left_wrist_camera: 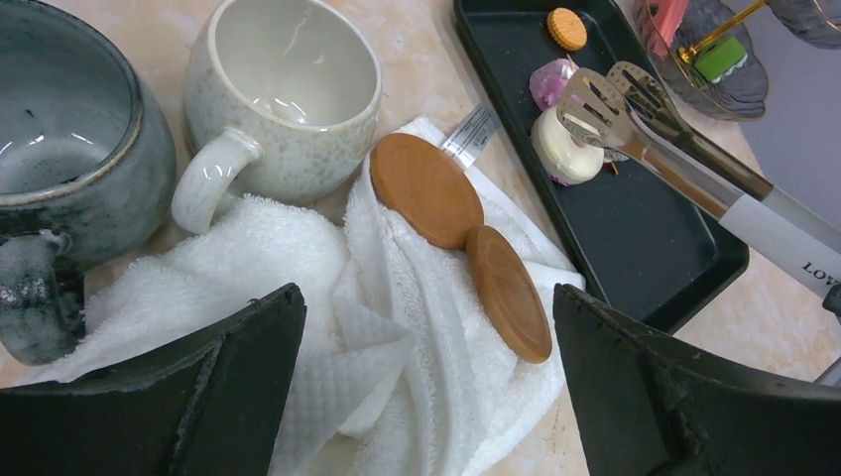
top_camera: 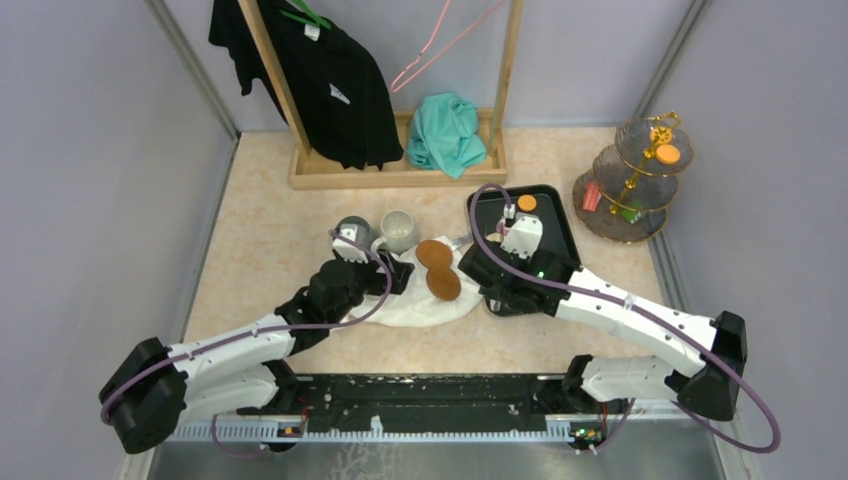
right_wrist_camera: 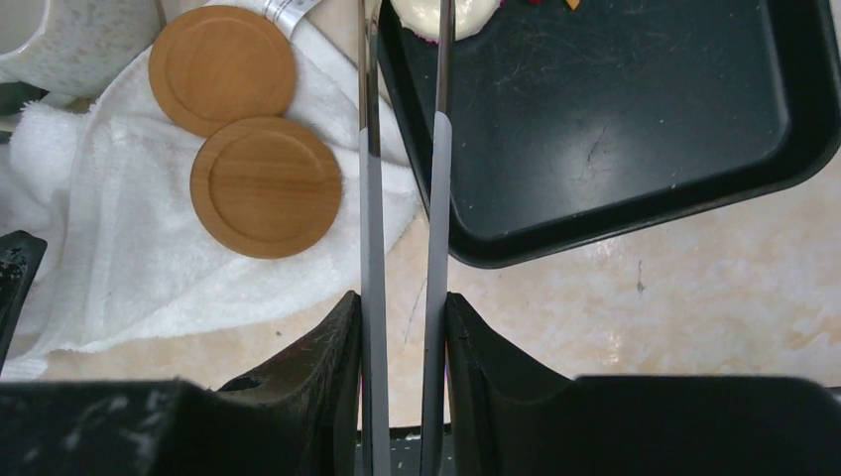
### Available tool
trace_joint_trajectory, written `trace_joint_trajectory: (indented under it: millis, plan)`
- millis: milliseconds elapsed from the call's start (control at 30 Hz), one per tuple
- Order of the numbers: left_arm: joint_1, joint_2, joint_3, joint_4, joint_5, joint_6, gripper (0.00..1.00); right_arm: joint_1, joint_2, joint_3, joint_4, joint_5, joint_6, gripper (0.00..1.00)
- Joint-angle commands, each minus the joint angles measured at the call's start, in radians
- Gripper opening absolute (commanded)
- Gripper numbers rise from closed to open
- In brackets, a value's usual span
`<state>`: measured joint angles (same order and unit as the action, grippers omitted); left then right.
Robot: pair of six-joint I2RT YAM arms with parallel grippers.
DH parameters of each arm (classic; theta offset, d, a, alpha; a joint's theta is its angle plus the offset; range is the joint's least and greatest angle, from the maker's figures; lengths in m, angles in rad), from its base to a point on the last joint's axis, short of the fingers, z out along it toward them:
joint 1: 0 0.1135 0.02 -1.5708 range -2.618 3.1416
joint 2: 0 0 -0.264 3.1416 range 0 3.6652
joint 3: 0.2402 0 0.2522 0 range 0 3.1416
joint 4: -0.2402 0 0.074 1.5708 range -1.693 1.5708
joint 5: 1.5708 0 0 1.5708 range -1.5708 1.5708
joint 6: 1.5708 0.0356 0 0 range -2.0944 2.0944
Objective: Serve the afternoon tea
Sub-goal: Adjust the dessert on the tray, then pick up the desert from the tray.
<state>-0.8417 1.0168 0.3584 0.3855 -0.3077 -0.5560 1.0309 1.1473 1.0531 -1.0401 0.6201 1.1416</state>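
Note:
The glass three-tier stand (top_camera: pixel 635 180) with a gold frame stands at the back right, with an orange disc, a red piece and a green piece (left_wrist_camera: pixel 721 58) on it. A white doughnut (left_wrist_camera: pixel 560 149), a pink piece (left_wrist_camera: pixel 550 81) and an orange disc (left_wrist_camera: pixel 566 28) lie on the black tray (left_wrist_camera: pixel 635 248). My right gripper (right_wrist_camera: pixel 402 297) is shut on the long metal tongs (right_wrist_camera: pixel 372 198), whose heads hover above the tray near the white doughnut. The grey mug (left_wrist_camera: pixel 60 149) stands at the left. My left gripper (left_wrist_camera: pixel 426 297) hangs open over the white towel (left_wrist_camera: pixel 298 258), holding nothing.
A white speckled mug (left_wrist_camera: pixel 288 89) stands beside the grey one. Two wooden coasters (left_wrist_camera: pixel 426 188) (left_wrist_camera: pixel 509 293) lie on the towel. A wooden clothes rack (top_camera: pixel 400 170) with a black shirt and a teal cloth fills the back. Walls close in on both sides.

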Motion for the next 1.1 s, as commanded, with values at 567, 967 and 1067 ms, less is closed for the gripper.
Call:
trace_joint_trajectory:
  millis: [567, 967, 1067]
  plan:
    - [0.005, 0.072, 0.134, -0.066, -0.039, -0.004, 0.99, 0.067, -0.189, -0.090, -0.018, 0.027, -0.058, 0.34]
    - [0.005, 0.081, 0.143, -0.064, -0.034, -0.002, 0.99, 0.111, -0.194, -0.156, -0.044, 0.004, 0.008, 0.35]
    - [0.006, 0.085, 0.143, -0.062, -0.029, -0.004, 0.99, 0.120, -0.193, -0.163, -0.047, 0.000, 0.023, 0.35]
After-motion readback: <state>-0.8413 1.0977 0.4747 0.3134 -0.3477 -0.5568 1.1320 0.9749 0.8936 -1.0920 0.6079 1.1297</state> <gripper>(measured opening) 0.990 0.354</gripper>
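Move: My right hand holds the tongs. The white donut lies about 10 cm ahead, 2 cm to the right and some 13 cm below this hand. The purple dessert is roughly 3 cm beyond the donut and 2 cm right of it, and the brown dessert some 6 cm to the donut's right. The round biscuit is about 18 cm ahead of this hand and 9 cm right. From my left hand the donut lies some 21 cm right and 7 cm ahead. Keeping my hold on the tongs, I draw my right hand back and somewhat right, about 5 cm in all, turning slightly counter-clockwise. First it lifts a little, then it sinks about 3 cm, so the tips leave the purple dessert and come down by the donut's right side, over the brown dessert. My left hand, open and empty, eases forward some 2 cm and slightly up over the towel. ##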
